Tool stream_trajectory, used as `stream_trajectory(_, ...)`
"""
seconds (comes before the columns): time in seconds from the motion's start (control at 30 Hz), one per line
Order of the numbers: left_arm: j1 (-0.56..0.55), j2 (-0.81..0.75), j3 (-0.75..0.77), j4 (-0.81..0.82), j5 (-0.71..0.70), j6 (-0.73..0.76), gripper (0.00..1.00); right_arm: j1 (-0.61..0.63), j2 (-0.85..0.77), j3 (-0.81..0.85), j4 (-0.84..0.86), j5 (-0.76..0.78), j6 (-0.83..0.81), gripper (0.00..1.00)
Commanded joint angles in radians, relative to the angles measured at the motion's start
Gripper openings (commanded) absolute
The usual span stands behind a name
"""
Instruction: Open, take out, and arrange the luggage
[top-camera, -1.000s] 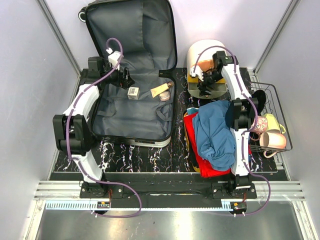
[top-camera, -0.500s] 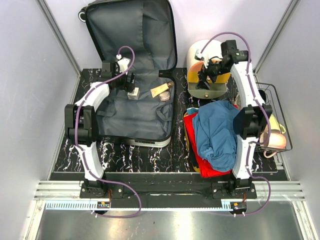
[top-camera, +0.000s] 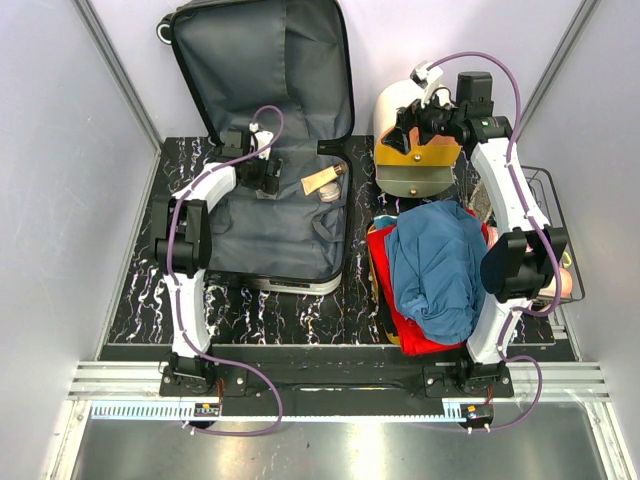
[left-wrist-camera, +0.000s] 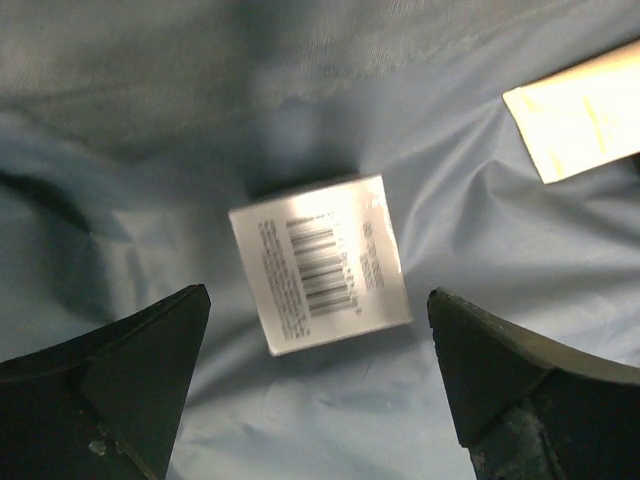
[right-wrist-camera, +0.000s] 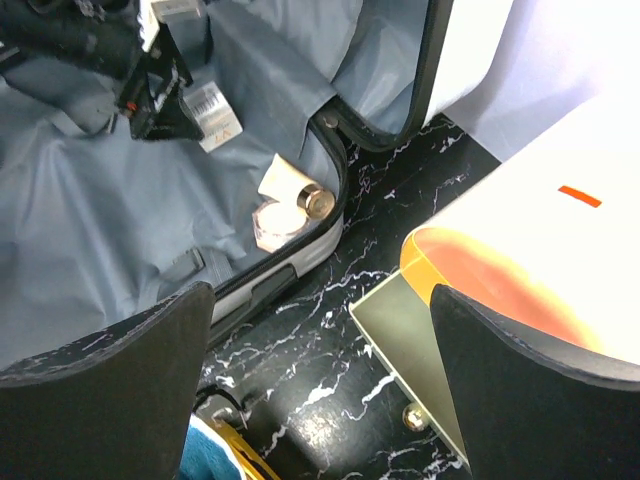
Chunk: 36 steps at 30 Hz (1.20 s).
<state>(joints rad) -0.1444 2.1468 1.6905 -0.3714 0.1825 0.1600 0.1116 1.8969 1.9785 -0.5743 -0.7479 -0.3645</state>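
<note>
The luggage (top-camera: 285, 235) lies open on the table, its lid leaning on the back wall and its grey lining (left-wrist-camera: 300, 420) showing. Inside it lie a small white barcoded box (left-wrist-camera: 320, 262), a cream tube (top-camera: 320, 181) and a small jar (right-wrist-camera: 275, 220). My left gripper (top-camera: 264, 176) hovers open just above the box, one finger on either side, touching nothing. In the right wrist view the box (right-wrist-camera: 212, 115) shows beside the left fingers. My right gripper (right-wrist-camera: 322, 292) is open and empty, high over the gap between the luggage (right-wrist-camera: 100, 220) and the drawer box.
A white-and-orange rounded drawer box (top-camera: 415, 150) stands at the back right under my right gripper (top-camera: 408, 125). A blue garment on red cloth (top-camera: 430, 265) is piled in front of it. A wire basket (top-camera: 545, 175) with mugs sits at the right edge.
My left gripper has moved right across the lining to stand over the white box. My right gripper has risen away from the drawer box toward the back and opened wider.
</note>
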Motion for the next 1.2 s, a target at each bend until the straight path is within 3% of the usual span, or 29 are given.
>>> stream_trajectory(0.0,-0.014,0.053,0.132,-0.041,-0.051,-0.008,0.95,0.008,-0.058,0.005,0.111,0.033,0.136,1.0)
stream_trajectory(0.47,-0.029,0.111,0.222,-0.196,-0.08,0.026,0.82,0.008,-0.088,-0.043,0.116,0.042,0.131,1.0)
stream_trajectory(0.6,-0.021,0.096,0.225,-0.213,-0.043,0.01,0.68,0.008,-0.085,-0.047,0.137,0.033,0.153,1.0)
stream_trajectory(0.63,-0.02,0.09,0.236,-0.216,-0.019,-0.002,0.57,0.01,-0.084,-0.049,0.145,0.032,0.157,1.0)
stream_trajectory(0.73,-0.008,0.05,0.284,-0.253,0.118,-0.045,0.4,0.016,-0.088,-0.058,0.171,0.044,0.148,1.0)
stream_trajectory(0.87,0.011,-0.053,0.295,-0.239,0.387,-0.141,0.29,0.042,-0.13,-0.15,0.279,0.068,0.089,1.0)
stream_trajectory(0.93,0.029,-0.117,0.258,-0.189,0.611,-0.265,0.28,0.048,-0.174,-0.216,0.437,0.055,0.087,1.0)
stream_trajectory(0.97,0.034,-0.142,0.232,-0.079,0.682,-0.325,0.28,0.054,-0.194,-0.306,0.515,0.042,0.099,1.0)
stream_trajectory(1.0,0.043,-0.168,0.157,0.004,0.81,-0.479,0.28,0.057,-0.212,-0.358,0.619,0.012,0.108,1.0)
stream_trajectory(1.03,0.048,-0.224,0.106,0.114,0.868,-0.579,0.28,0.063,-0.244,-0.416,0.83,-0.005,0.117,1.0)
stream_trajectory(1.07,0.052,-0.247,0.054,0.404,0.912,-0.693,0.28,0.078,-0.257,-0.517,0.938,-0.02,0.134,1.0)
stream_trajectory(1.1,0.057,-0.272,-0.05,0.581,0.972,-0.949,0.28,0.095,-0.263,-0.544,1.014,-0.03,0.128,1.0)
stream_trajectory(1.13,0.06,-0.292,-0.089,0.764,0.989,-1.082,0.29,0.114,-0.259,-0.544,1.048,-0.033,0.105,1.0)
stream_trajectory(1.17,0.063,-0.289,-0.112,1.089,1.0,-1.214,0.29,0.125,-0.257,-0.547,1.083,-0.031,0.11,1.0)
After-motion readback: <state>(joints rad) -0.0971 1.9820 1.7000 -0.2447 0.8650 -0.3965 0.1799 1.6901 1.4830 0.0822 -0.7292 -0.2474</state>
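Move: The small white box lies between and just beyond the left hand's open fingertips, about 1 cm ahead, 1 cm right and 3 cm below. The tube lies about 14 cm right, 3 cm ahead and 4 cm below that hand; the cream jar is about 16 cm right, 1 cm back and as low. From the right hand, the box is roughly 28 cm left, 5 cm ahead and 27 cm lower; the open drawer is some 9 cm right, 4 cm ahead and 23 cm lower. Forward a touch, then back and about 2 cm down around the white box, the left fingers close and pinch its sides; the hand then rises fast, some 17 cm, drawing right and slightly back while swinging its fingers about 45 degrees from downward to point right. Late on, the right hand, still wide open and empty, eases left and a little back towards the box, its fingers tipping up. ##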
